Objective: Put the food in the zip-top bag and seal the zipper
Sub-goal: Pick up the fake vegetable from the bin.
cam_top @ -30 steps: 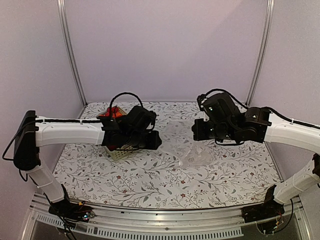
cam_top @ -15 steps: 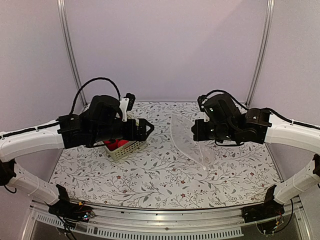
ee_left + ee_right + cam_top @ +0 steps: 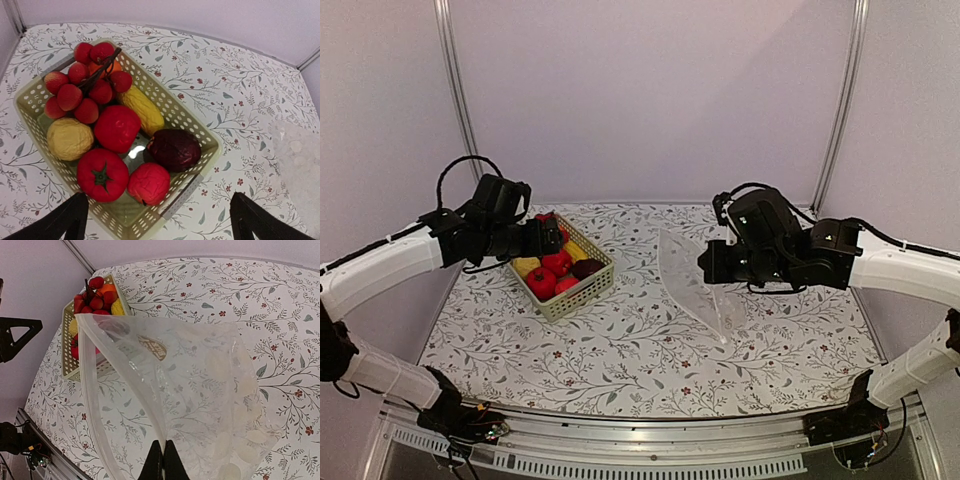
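Note:
The food lies in a pale green basket (image 3: pixel 582 292): a red tomato (image 3: pixel 102 175), a second round red fruit (image 3: pixel 148 183), a dark maroon one (image 3: pixel 174 149), yellow ones (image 3: pixel 70 138) and a bunch of small red fruits (image 3: pixel 82 82). My left gripper (image 3: pixel 542 238) (image 3: pixel 161 222) hovers open above the basket with nothing between its fingers. To the right, my right gripper (image 3: pixel 708 266) (image 3: pixel 163 454) is shut on the edge of the clear zip-top bag (image 3: pixel 692 282) (image 3: pixel 200 390) and holds it up off the table. The zipper (image 3: pixel 88 385) curves as a whitish strip, and the mouth gapes toward the basket.
The floral table cloth (image 3: pixel 640 360) covers the whole table. A purple back wall and two metal posts (image 3: pixel 460 100) close in the far side. The bag's crinkled corner (image 3: pixel 300 165) shows at the right of the left wrist view.
My left gripper has opened and drawn back left from the bag to above the basket. The bag still hangs spread from my right gripper.

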Action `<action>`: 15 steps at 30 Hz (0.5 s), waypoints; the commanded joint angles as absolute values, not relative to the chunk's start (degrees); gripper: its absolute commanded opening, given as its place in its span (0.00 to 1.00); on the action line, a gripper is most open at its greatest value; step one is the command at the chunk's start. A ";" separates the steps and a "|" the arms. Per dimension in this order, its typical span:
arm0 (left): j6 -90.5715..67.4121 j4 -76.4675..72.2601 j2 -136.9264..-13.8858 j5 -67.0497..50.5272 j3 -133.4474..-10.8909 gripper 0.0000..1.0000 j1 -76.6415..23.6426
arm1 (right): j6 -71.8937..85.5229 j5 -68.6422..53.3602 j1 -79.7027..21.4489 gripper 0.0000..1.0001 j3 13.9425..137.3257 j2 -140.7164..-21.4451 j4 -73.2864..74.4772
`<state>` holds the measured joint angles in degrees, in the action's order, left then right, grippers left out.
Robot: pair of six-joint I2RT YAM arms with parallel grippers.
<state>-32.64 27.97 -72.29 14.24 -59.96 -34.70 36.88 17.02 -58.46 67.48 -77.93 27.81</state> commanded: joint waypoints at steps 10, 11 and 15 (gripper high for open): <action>-29.04 35.48 -84.84 16.72 -64.16 1.00 -27.80 | 38.28 15.64 -58.77 0.00 65.94 -75.87 26.93; -28.98 35.64 -85.66 17.27 -64.51 1.00 -27.67 | 38.31 15.64 -58.74 0.00 65.89 -75.90 26.90; -28.49 36.24 -89.43 17.89 -66.09 1.00 -26.99 | 38.32 15.35 -58.77 0.00 65.76 -75.88 26.90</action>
<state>-29.82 34.74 -86.56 16.51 -63.94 -28.25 37.78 15.79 -58.46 66.87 -77.14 27.62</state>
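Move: The tomato, the likeliest target in the bin, lies about 3 cm ahead of the open left hand, 7 cm to its left and some 17 cm below. The small red vegetable is some 6 cm to the tomato's right; the red apple is roughly 5 cm farther out and 4 cm right of it, the potato 4 cm farther out and 4 cm left of it. From the right hand the tomato lies about 39 cm left, 10 cm ahead and 19 cm down. Touching nothing yet, the wide-open left hand sinks about 8 cm towards the tomato in the bin, easing some 4 cm left, mostly early on, and a little forward while the fingers tip roughly 15 degrees further down and the hand's left side rises. The right hand stays put and keeps its pinch on the bag's rim. ##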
